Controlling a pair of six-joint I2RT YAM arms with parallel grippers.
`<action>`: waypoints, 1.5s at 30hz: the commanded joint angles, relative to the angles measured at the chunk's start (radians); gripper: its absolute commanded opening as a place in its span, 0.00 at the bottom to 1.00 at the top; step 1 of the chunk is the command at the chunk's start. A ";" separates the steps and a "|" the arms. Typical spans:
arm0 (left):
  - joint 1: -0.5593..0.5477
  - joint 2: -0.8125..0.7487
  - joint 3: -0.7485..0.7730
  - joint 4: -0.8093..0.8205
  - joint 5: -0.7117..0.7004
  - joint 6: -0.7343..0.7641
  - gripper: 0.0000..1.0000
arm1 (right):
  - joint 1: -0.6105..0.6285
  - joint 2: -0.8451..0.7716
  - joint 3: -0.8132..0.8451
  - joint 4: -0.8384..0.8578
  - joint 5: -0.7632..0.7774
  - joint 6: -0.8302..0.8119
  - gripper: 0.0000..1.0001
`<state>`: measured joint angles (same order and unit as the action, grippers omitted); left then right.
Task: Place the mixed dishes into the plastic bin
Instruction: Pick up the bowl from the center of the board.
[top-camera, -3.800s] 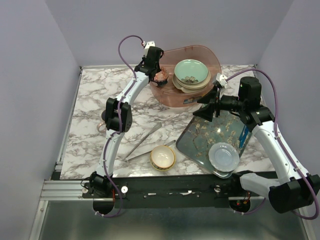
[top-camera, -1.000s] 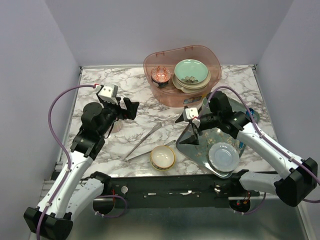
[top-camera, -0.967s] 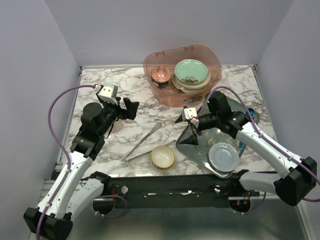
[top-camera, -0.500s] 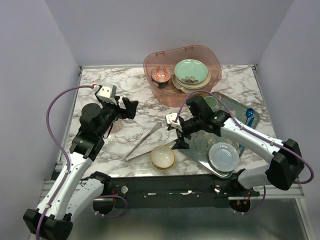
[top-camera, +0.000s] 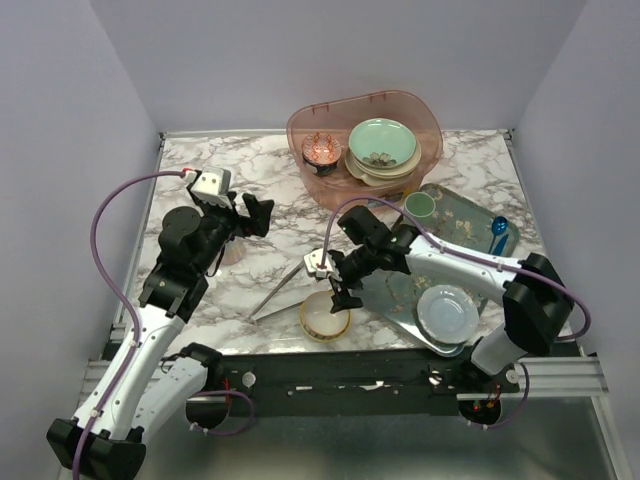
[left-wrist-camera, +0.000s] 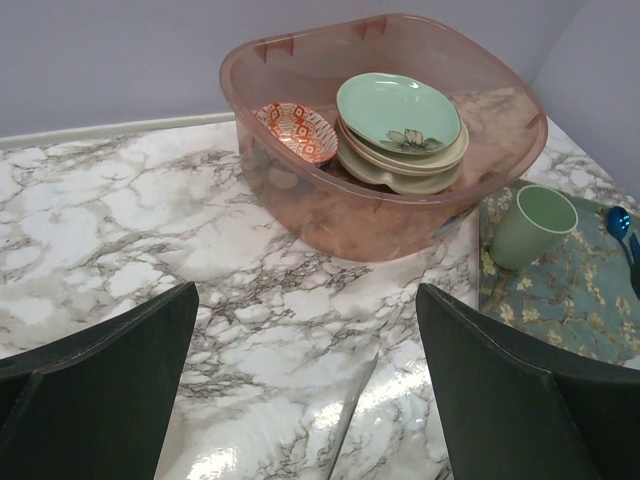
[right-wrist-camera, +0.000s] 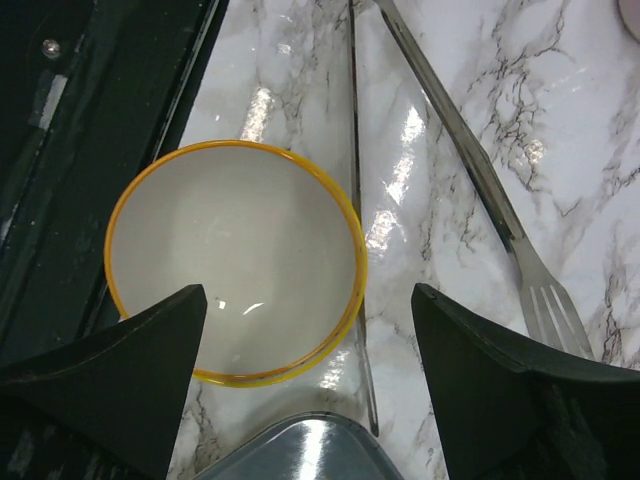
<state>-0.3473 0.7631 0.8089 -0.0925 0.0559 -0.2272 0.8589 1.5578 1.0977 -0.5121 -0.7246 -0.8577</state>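
Note:
The pink plastic bin (top-camera: 365, 150) (left-wrist-camera: 300, 200) stands at the back. It holds a small red patterned bowl (top-camera: 320, 150) (left-wrist-camera: 297, 130) and a mint-green plate (top-camera: 382, 140) (left-wrist-camera: 398, 112) on top of a stack. A yellow-rimmed bowl (top-camera: 325, 315) (right-wrist-camera: 235, 262) sits near the front edge. My right gripper (top-camera: 338, 285) (right-wrist-camera: 305, 300) hangs open just above it, with the bowl's right rim between the fingers. My left gripper (top-camera: 255, 215) (left-wrist-camera: 305, 290) is open over bare marble, well short of the bin. A pale plate (top-camera: 447, 312) and a green mug (top-camera: 420, 206) (left-wrist-camera: 533, 225) rest on the floral tray (top-camera: 400, 290).
Long metal tongs (top-camera: 285, 285) (right-wrist-camera: 470, 170) lie on the marble just left of the yellow-rimmed bowl. A blue spoon (top-camera: 498, 228) (left-wrist-camera: 620, 220) lies at the tray's far right. The tray's corner (right-wrist-camera: 300, 450) sits right beside the bowl. A pale pinkish round thing (top-camera: 230, 256) is half hidden under the left arm.
My right arm has swung left off the tray and now stands over the yellow-rimmed bowl. The left arm, earlier at the bin with the red bowl, has pulled back and holds still.

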 joint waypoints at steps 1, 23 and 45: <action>0.007 -0.018 -0.013 0.017 -0.039 0.015 0.99 | 0.008 0.102 0.083 -0.006 -0.038 -0.102 0.88; 0.014 -0.022 -0.011 0.017 -0.039 0.015 0.99 | 0.048 0.251 0.169 -0.019 -0.058 -0.078 0.39; 0.018 -0.022 -0.013 0.019 -0.031 0.011 0.99 | 0.054 0.242 0.218 -0.072 -0.079 -0.075 0.00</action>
<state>-0.3393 0.7536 0.8089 -0.0925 0.0345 -0.2245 0.9043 1.8175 1.2713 -0.5373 -0.7795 -0.9188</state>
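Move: The white bowl, nested in a yellow-rimmed one, lies about 4 cm back and 3 cm left of the right hand, its middle some 7 cm below. The thin utensil's middle is level with that hand, roughly 9 cm left, and the fork's is 4 cm ahead and 12 cm left, both about 10 cm down. From the left hand the white bowl is about 16 cm back, 16 cm right and 26 cm down. Right hand slides 4 cm left, sinking about as much, and closes fully, pinching the white bowl's far rim. ##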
